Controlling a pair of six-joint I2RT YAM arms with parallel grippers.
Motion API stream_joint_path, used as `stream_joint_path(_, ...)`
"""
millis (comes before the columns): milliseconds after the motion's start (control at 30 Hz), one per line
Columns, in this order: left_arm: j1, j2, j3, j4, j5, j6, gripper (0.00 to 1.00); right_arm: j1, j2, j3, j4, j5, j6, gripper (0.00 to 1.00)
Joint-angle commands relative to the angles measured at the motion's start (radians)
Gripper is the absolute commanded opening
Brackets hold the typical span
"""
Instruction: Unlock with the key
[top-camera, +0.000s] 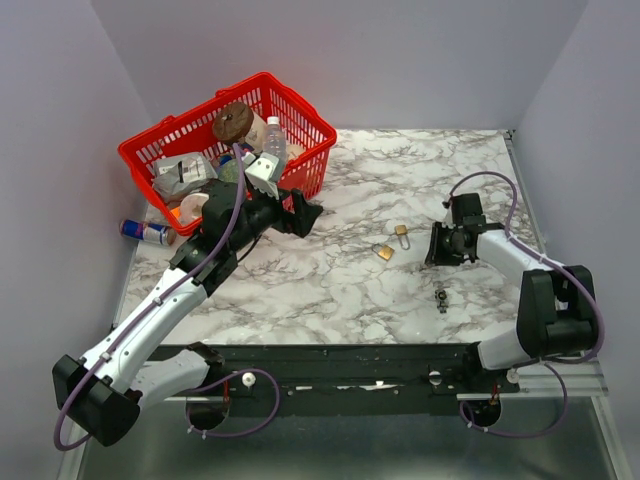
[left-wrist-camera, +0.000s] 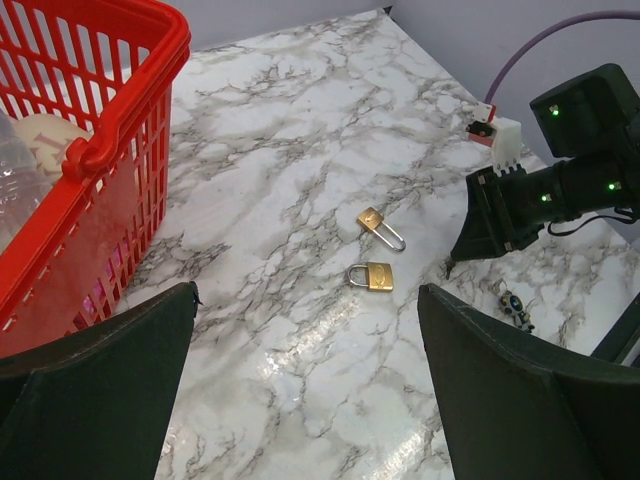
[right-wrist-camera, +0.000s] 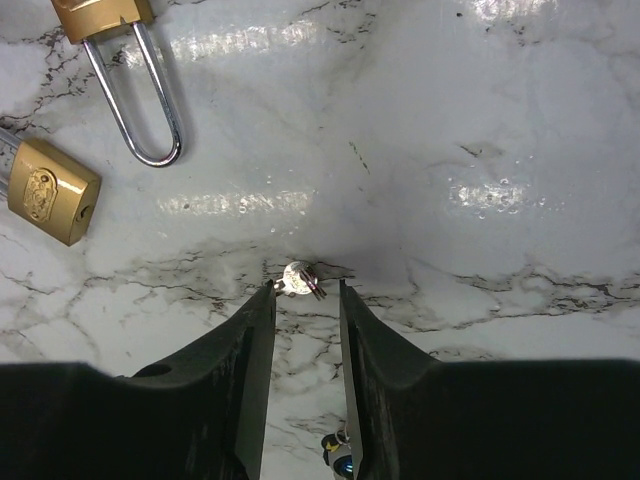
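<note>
Something tiny and dark on a small ring lies on the marble near the front edge; it also shows low between my right fingers (right-wrist-camera: 338, 462) and beside the right arm (left-wrist-camera: 516, 308). Two brass padlocks rest mid-table: a long-shackled padlock (top-camera: 401, 232) (left-wrist-camera: 372, 217) (right-wrist-camera: 105, 15) and a short padlock (top-camera: 386, 253) (left-wrist-camera: 379, 276) (right-wrist-camera: 52, 191). My right gripper (top-camera: 433, 258) (right-wrist-camera: 303, 290) points down at the table, jaws narrowly apart. The key, a tiny silvery round piece (right-wrist-camera: 299, 277), lies at its tips, touching the left one. My left gripper (top-camera: 305, 215) (left-wrist-camera: 305, 300) hovers wide open, holding nothing.
A red basket (top-camera: 302, 113) (left-wrist-camera: 120, 120) full of bottles and packets stands at the back left, right beside the left arm. A drink can (top-camera: 146, 232) lies outside it at the table's left edge. Walls close in the table on three sides.
</note>
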Motion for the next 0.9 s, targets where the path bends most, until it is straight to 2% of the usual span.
stream_joint_path(0,-0.007,-0.016,-0.010,0.035,0.030,0.009,0.99,0.005,0.026,0.022,-0.009,-0.026,-0.021,0.39)
stream_joint_path(333,-0.009,-0.019,-0.010,0.030,0.027,0.011,0.99,0.005,0.088,0.058,-0.027,-0.049,-0.036,0.33)
stream_joint_path(433,-0.010,-0.022,-0.010,0.032,0.027,0.009,0.99,0.004,0.097,0.061,-0.033,-0.049,-0.036,0.27)
stream_joint_path(733,-0.010,-0.029,-0.012,0.032,0.024,0.016,0.99,0.007,0.086,0.049,-0.027,-0.072,-0.039,0.02)
stream_joint_path(867,-0.010,-0.038,-0.018,0.042,0.043,0.029,0.99,0.016,0.007,0.024,-0.012,-0.150,-0.030,0.01)
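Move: The key lies on the table almost under the right fingertips, about 1 cm ahead of the hand and 2 cm below it. Of the neighbours at table height, the long-shackled padlock is roughly 8 cm ahead and 6 left of that hand, the other padlock some 4 ahead and 10 left, and a small dark trinket about 8 back and 4 right. From the left hand the key is around 26 cm right, level forward, some 29 below. The key is what the right fingers go down to: with the hand steeply downward, they sink about 1.5 cm at an easy pace, the wrist tipping a few degrees. Low over the marble they close from less than half open to practically shut, pinching the key at their very tips, while the hand edges about 1 cm left and starts barely to rise. ##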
